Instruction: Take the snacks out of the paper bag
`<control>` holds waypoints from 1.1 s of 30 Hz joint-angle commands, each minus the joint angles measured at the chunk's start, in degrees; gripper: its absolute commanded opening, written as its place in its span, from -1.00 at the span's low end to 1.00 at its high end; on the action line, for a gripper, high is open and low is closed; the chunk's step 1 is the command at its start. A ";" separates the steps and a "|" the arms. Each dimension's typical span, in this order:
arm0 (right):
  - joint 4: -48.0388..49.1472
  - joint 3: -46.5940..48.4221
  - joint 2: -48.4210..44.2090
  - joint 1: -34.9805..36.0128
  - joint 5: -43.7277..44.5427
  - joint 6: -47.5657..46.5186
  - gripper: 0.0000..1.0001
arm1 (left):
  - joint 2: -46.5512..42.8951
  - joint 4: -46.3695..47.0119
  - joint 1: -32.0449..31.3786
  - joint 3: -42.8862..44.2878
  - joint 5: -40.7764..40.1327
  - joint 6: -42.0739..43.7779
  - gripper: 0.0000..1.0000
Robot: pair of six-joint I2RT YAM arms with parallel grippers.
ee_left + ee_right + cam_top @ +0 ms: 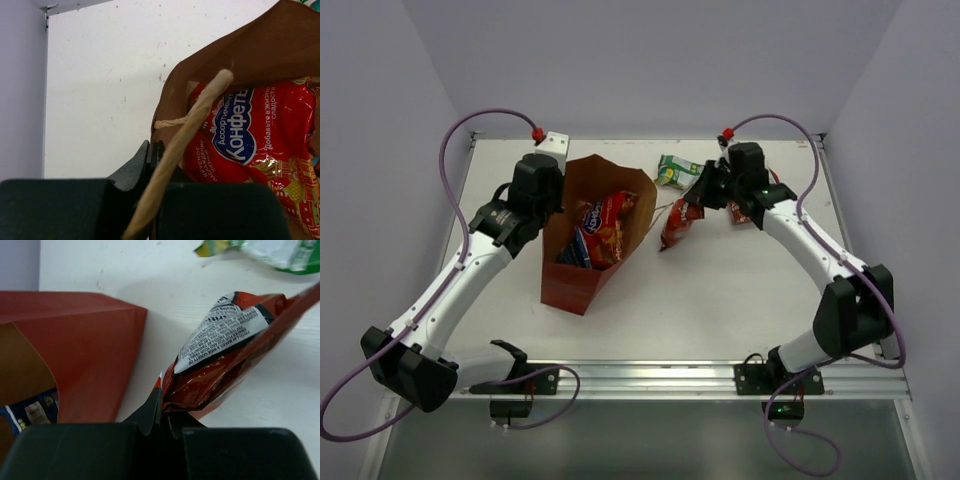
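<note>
The reddish-brown paper bag [582, 280] stands on the table with its mouth facing up. Inside it show the larger red cookie bag [607, 228] and a blue packet [574, 252]. My left gripper [554, 207] is shut on the bag's left rim [159, 131], with a twisted handle [186, 142] crossing my fingers. My right gripper [704, 194] is shut on a corner of a red chip bag [677, 226], which hangs just right of the paper bag [90, 350]. The chip bag [225, 350] shows in the right wrist view above the gripper [166, 410].
A green-white packet [677, 170] lies at the back of the table, also seen in the right wrist view [280, 252]. Another red packet [741, 213] peeks out behind the right arm. The metal rail [650, 375] runs along the near edge.
</note>
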 commanded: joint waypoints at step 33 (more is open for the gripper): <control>-19.93 32.60 -4.92 16.10 22.08 -7.95 0.96 | 0.14 7.28 0.66 2.04 5.85 0.71 -1.00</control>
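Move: Straight below the right hand, about 17 cm down, is the clear patch of table for the red snack packet hanging in its fingers. The green packet lies some 21 cm beyond the hand in line with it; another red packet is about 14 cm ahead and 16 cm to the right. The paper bag stands roughly 24 cm to the left and 7 cm nearer. From the left hand the clear patch is about 31 cm right and 7 cm ahead. Swinging the held red packet about 4 cm left, the right hand then sinks some 10 cm towards the clear table beside the paper bag, drifting right and slightly back, and opens wide to let go. It then climbs about 30 cm away, fingers tilting up, still open. The left hand keeps its pinch on the bag's rim, easing a little right. ##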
